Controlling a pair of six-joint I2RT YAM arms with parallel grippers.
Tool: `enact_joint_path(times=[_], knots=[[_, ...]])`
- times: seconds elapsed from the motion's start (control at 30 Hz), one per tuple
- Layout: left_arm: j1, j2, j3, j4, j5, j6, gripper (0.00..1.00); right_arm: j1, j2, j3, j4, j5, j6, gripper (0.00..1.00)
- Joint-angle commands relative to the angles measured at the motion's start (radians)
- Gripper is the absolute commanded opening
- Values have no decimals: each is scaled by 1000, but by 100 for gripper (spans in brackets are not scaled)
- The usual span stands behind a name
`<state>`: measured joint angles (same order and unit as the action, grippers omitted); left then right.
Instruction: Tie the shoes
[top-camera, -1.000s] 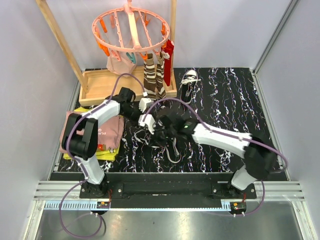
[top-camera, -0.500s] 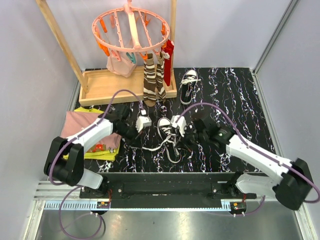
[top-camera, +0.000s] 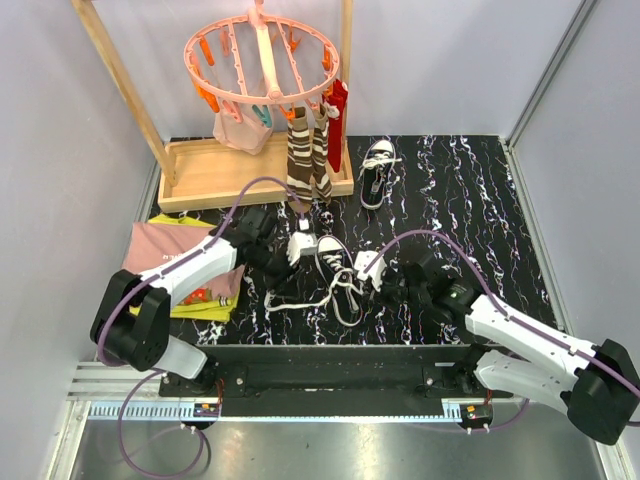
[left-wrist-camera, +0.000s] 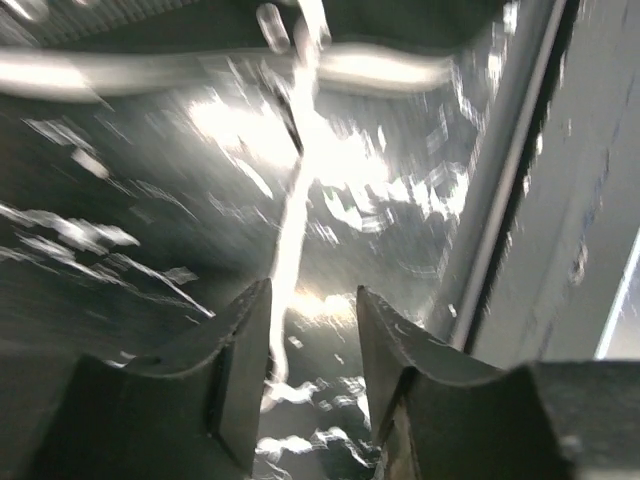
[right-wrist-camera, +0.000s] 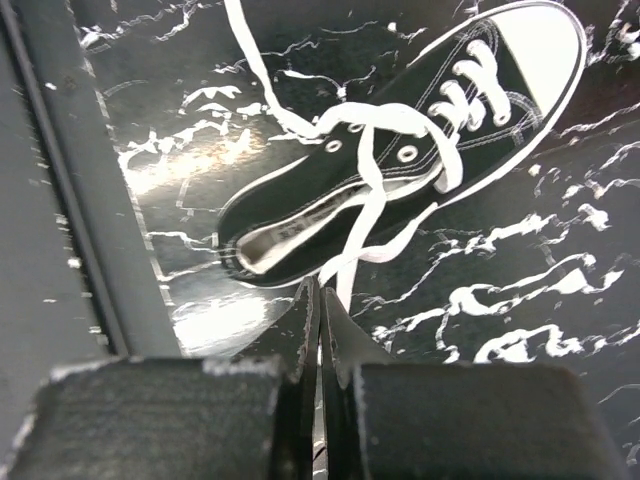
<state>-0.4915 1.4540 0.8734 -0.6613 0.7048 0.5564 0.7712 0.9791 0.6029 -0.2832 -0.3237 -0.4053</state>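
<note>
One black shoe (top-camera: 333, 258) with a white toe cap lies mid-table, its white laces (top-camera: 300, 295) trailing to the near left. In the right wrist view the same shoe (right-wrist-camera: 400, 150) has its laces crossed over the tongue. My right gripper (top-camera: 370, 268) sits just right of it. That gripper (right-wrist-camera: 320, 290) is shut, and one lace (right-wrist-camera: 370, 200) runs into its tips. My left gripper (top-camera: 300, 246) is at the shoe's left side. Seen from its own wrist, the left gripper (left-wrist-camera: 313, 300) is open, and a blurred lace (left-wrist-camera: 290, 230) passes loosely between its fingers (left-wrist-camera: 245, 360). A second shoe (top-camera: 377, 165) lies at the back.
A wooden rack with a pink peg hanger (top-camera: 262, 60) stands at the back left, with brown striped socks (top-camera: 305, 160) hanging over its tray base (top-camera: 220, 165). Folded clothes (top-camera: 190, 265) lie at the left edge. A dark rail (right-wrist-camera: 60, 200) borders the table's near side.
The arms were close together at the shoe's left, then drew apart with the laces. Now the left gripper has opened and let its lace go; the right gripper has pulled back toward the near right.
</note>
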Motion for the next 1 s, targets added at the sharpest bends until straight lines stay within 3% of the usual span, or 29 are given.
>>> enact_joint_path(times=[0.0, 0.2, 0.33, 0.97], knots=[[2, -3, 127, 193, 53, -101, 43, -3, -23, -25, 166, 26, -127, 0], [-19, 141, 243, 294, 82, -304, 42, -1, -37, -37, 213, 2, -187, 0], [-45, 192, 271, 322, 65, -349, 41, -3, -34, -37, 213, -34, -216, 0], [-133, 301, 309, 351, 38, -359, 42, -3, -48, -61, 161, -126, -247, 0]])
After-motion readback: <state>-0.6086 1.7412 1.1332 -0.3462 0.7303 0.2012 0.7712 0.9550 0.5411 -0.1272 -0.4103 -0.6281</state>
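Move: The open left hand goes for the white lace crossing over the shoe's throat, about 5 cm forward, 13 cm right and 3 cm below. From that hand, the toe cap is some 16 cm ahead and 9 cm right; the free lace end lies 2 cm back and 4 cm left. The right hand, pinching the other lace end, has the crossing about 4 cm ahead, 7 cm left and 6 cm below, and the heel 4 cm back, 3 cm left. Still pinching its lace at the heel side, the right hand lifts about 2 cm, then eases down half of that, turning some 10 degrees counter-clockwise and tilting. The left hand, fingers staying half open, swings forward and up over the shoe's left side, then goes on right while sinking, ending about 10 cm right and 6–7 cm forward, its tips just over the lace crossing. ##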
